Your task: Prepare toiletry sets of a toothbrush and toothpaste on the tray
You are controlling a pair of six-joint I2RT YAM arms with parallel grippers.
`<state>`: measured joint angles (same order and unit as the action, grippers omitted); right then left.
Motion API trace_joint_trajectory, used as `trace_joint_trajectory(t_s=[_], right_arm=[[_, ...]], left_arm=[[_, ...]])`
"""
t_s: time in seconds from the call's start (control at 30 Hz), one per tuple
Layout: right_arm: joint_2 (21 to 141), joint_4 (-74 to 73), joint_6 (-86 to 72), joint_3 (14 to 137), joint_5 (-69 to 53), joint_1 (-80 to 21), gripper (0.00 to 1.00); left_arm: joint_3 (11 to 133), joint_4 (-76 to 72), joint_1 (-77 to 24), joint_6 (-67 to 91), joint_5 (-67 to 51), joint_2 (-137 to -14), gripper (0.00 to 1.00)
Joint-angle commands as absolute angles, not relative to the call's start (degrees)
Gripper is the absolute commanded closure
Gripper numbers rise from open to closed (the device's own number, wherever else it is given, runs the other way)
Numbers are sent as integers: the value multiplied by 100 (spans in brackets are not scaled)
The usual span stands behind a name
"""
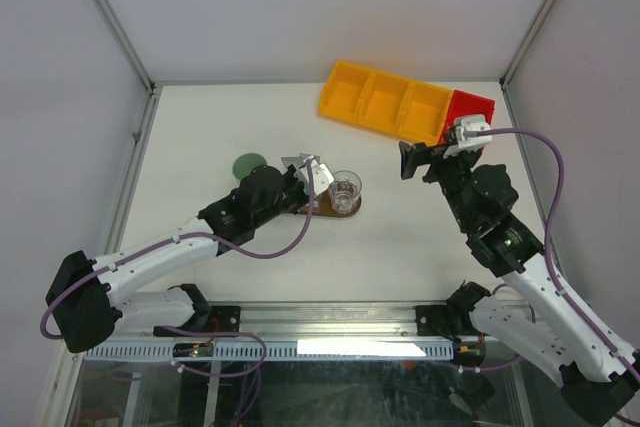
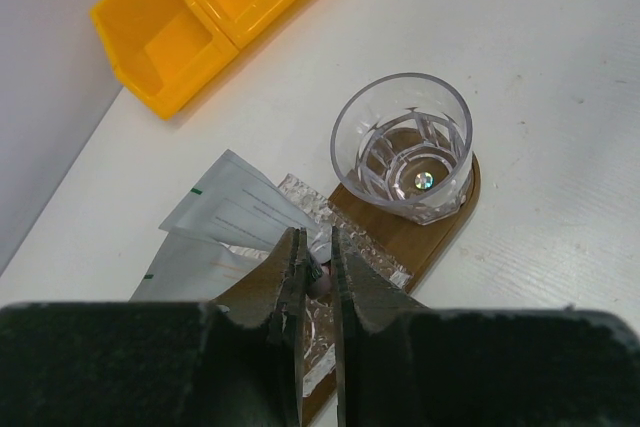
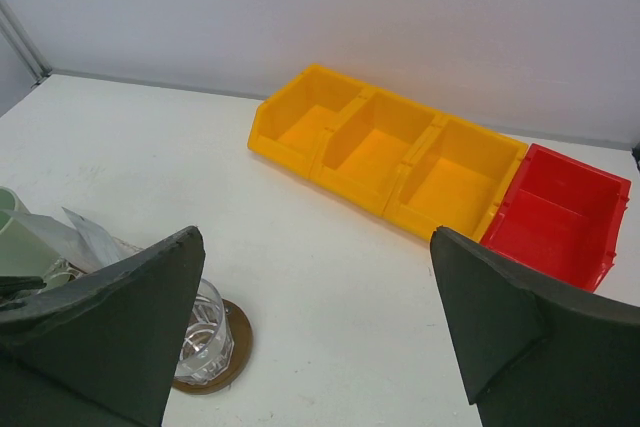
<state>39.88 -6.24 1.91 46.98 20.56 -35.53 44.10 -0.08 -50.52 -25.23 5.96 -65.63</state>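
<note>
The tray (image 2: 441,234) is a dark-brown wooden board with a clear glass (image 2: 402,144) standing on its far end. My left gripper (image 2: 318,239) hangs over the near part of the tray, jaws almost together, at the narrow cap end of a white toothpaste tube. White toothpaste tubes (image 2: 232,205) with flat ends lie just left of the fingers, half off the board. In the top view the left gripper (image 1: 312,173) is beside the glass (image 1: 344,190). My right gripper (image 1: 408,160) hovers wide open and empty, well to the right of the tray (image 1: 338,211).
A yellow divided bin (image 1: 385,102) and a small red bin (image 1: 470,111) stand at the back right, both looking empty in the right wrist view. A mint-green cup (image 1: 247,163) stands left of the tray. White table lies between the glass and the right gripper (image 3: 315,235).
</note>
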Motion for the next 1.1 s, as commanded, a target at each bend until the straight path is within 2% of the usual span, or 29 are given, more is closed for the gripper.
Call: trace_joint_trajectory(t_s=[0.0,0.23,0.43,0.6,0.9,1.07], right_arm=[[3878,-378,124,4718,2037,-3527,1],[3867,-377,130,4722,2048,-3524,1],[3860,-374,129,4706,2057,-3525,0],[3852,-383,124,4702,2065,-3525,0],[3858,-378,117,4693,2065,-3528,0],[3850,-379,115,4692,2074,-3525,0]], left_arm=[[4369,-225,-5001,-2601,505,-6470,89],[4403,-135,-5018,-2590,373,-6469,88],[4414,-48,-5085,-2597,319,-6467,80],[4408,-11,-5137,-2596,378,-6456,79],[4353,0,-5168,-2549,83,-6284,56],[4356,41,-5177,-2534,-77,-6251,47]])
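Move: Over the clear holder on the tray, the left hand still pinches the toothbrush; the holder's middle lies level fore-and-aft, about 3 cm left and 8 cm below. The toothpaste tubes standing in it are some 5 cm ahead and 2 cm left, a little lower. The clear tumbler is roughly 9 cm right and 1 cm ahead, the green cup about 16 cm left and level, both some 6 cm lower. From the right hand the holder is about level, 24 cm left and 20 cm below. Letting go of the toothbrush in the clear holder, the left hand spreads its nearly shut fingers to about half open while easing back some 1.5 cm and slightly right, away from the tubes. It first sinks about half a centimetre, then rises again as the fingers part, with only a few degrees of wrist turn. ##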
